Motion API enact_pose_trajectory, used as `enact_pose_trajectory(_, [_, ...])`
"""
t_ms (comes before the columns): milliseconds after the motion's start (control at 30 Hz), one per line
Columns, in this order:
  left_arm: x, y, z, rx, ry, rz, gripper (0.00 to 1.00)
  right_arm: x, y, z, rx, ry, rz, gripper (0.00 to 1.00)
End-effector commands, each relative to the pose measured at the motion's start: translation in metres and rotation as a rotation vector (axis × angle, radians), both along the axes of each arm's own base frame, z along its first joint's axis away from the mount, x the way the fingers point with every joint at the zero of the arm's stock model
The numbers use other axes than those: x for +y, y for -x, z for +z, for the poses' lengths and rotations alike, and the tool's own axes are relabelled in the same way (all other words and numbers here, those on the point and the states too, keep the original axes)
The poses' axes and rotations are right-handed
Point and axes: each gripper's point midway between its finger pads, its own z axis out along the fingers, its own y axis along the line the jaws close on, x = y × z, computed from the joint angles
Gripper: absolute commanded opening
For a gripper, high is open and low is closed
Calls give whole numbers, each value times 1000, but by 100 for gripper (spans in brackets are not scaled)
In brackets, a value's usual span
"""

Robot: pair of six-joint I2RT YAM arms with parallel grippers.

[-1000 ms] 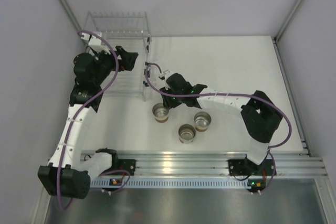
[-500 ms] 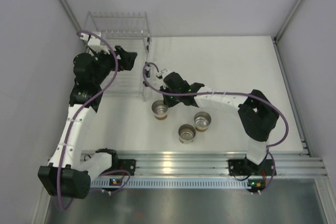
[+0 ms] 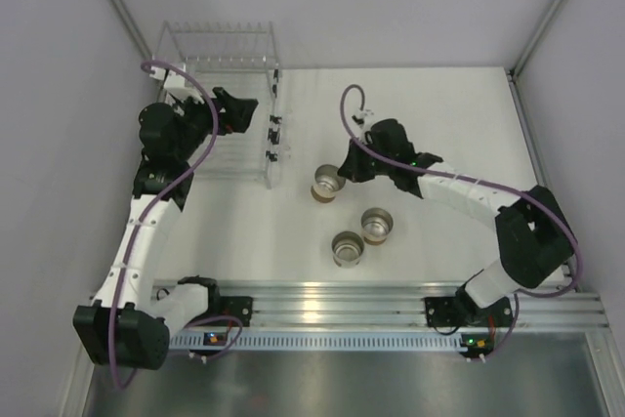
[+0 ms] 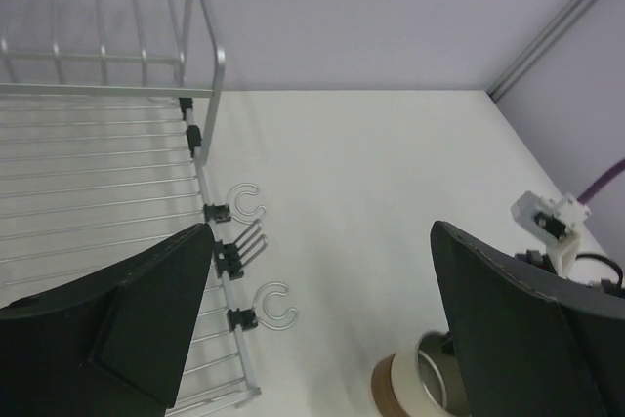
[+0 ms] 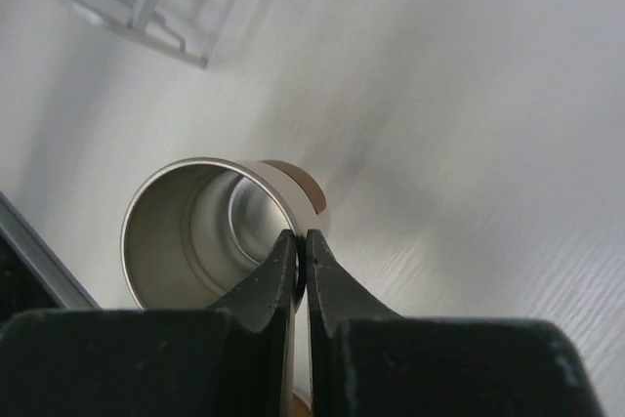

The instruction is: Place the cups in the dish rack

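Observation:
Three cream cups with brown bands and shiny insides show in the top view. My right gripper [image 3: 344,175] is shut on the rim of one cup [image 3: 327,185], one finger inside and one outside; in the right wrist view that cup [image 5: 200,231] fills the middle. Two more cups [image 3: 376,224] [image 3: 347,248] stand upright nearer the arm bases. The clear dish rack [image 3: 220,104] stands at the far left. My left gripper [image 3: 262,112] hangs open over the rack's right edge with nothing between its fingers; its wrist view shows the rack's wires [image 4: 107,173] and the held cup [image 4: 415,388].
Small wire hooks [image 4: 256,253] stick out from the rack's right side [image 3: 272,139]. Grey walls enclose the white table [image 3: 439,124] on the left, back and right. A metal rail [image 3: 342,300] runs along the near edge.
The right gripper closed on the leftmost cup's rim and has carried it right and slightly farther back. The left arm has barely moved.

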Motion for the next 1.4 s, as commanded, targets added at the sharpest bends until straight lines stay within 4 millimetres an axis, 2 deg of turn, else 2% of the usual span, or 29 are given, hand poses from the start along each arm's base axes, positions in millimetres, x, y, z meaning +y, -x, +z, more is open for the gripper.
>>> enact_pose_trajectory(0, [-26, 9, 29, -95, 128, -159, 98, -1, -20, 85, -151, -330, 16, 0])
enact_pose_trajectory(67, [-45, 16, 26, -80, 181, -282, 98, -11, -21, 90, -144, -401, 1, 0])
enact_pose_trajectory(100, [-51, 19, 23, -49, 246, -326, 98, -11, -24, 110, -207, -467, 16, 0])
enact_pose_trajectory(133, [-56, 23, 35, -103, 268, -366, 98, -13, -22, 122, -207, -525, 10, 0])
enact_pose_trajectory(167, [-59, 26, 38, -115, 296, -394, 98, -17, -20, 125, -210, -564, 23, 0])
enact_pose_trajectory(200, [-67, 30, 30, -73, 391, -460, 98, -22, -16, 149, -251, -694, 48, 0])
enact_pose_trajectory(233, [-67, 30, 30, -72, 392, -461, 98, -22, -15, 151, -218, -716, 37, 0])
enact_pose_trajectory(300, [-70, 34, 36, -102, 422, -491, 98, -29, -11, 172, -290, -818, 77, 0])
enact_pose_trajectory(333, [-73, 33, 26, -61, 465, -510, 98, -30, -9, 177, -271, -862, 74, 0])
enact_pose_trajectory(367, [-77, 36, 26, -60, 485, -532, 98, -33, -4, 189, -321, -910, 102, 0])
enact_pose_trajectory(400, [-80, 41, 35, -115, 496, -562, 99, -35, -2, 193, -334, -935, 107, 0])
enact_pose_trajectory(433, [-82, 39, 33, -89, 545, -571, 99, -37, 0, 195, -310, -977, 106, 0])
enact_pose_trajectory(467, [-85, 40, 29, -80, 568, -585, 99, -42, 7, 207, -367, -1024, 134, 0])
enact_pose_trajectory(500, [-85, 43, 35, -118, 581, -602, 99, -45, 9, 211, -375, -1052, 144, 0])
enact_pose_trajectory(533, [-86, 43, 37, -109, 616, -614, 99, -46, 11, 212, -347, -1090, 149, 0])
enact_pose_trajectory(567, [-89, 38, 29, -87, 642, -617, 99, -48, 11, 214, -344, -1110, 151, 0])
enact_pose_trajectory(600, [-92, 43, 36, -114, 665, -649, 99, -51, 14, 221, -375, -1140, 165, 0])
enact_pose_trajectory(633, [-95, 42, 34, -102, 680, -659, 98, -50, 13, 218, -348, -1161, 163, 0])
enact_pose_trajectory(667, [-105, 42, 28, -72, 688, -687, 99, -51, 13, 218, -345, -1178, 160, 0])
enact_pose_trajectory(733, [-116, 41, 31, -77, 686, -708, 98, -53, 14, 218, -346, -1211, 168, 0])
enact_pose_trajectory(867, [-150, 49, 29, -62, 691, -771, 99, -56, 17, 220, -354, -1237, 174, 0])
enact_pose_trajectory(1367, [-184, 36, -13, 29, 684, -764, 99, -66, 24, 233, -389, -1237, 183, 0])
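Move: The steel cup the open left gripper goes for hangs by its rim in the right fingers, about 19 cm right of the left hand, 8 cm nearer the base and 26 cm below it. From the right hand, the left gripper is some 22 cm left, 6 cm ahead and 23 cm up. A second steel cup stands about 9 cm back and 8 cm right of the right hand, a third 14 cm back and 1 cm right, both some 7 cm lower. Still-pinching right lifts the steel cup 14 cm, base tipping leftward; open left swings 18 cm rightward towards it. ##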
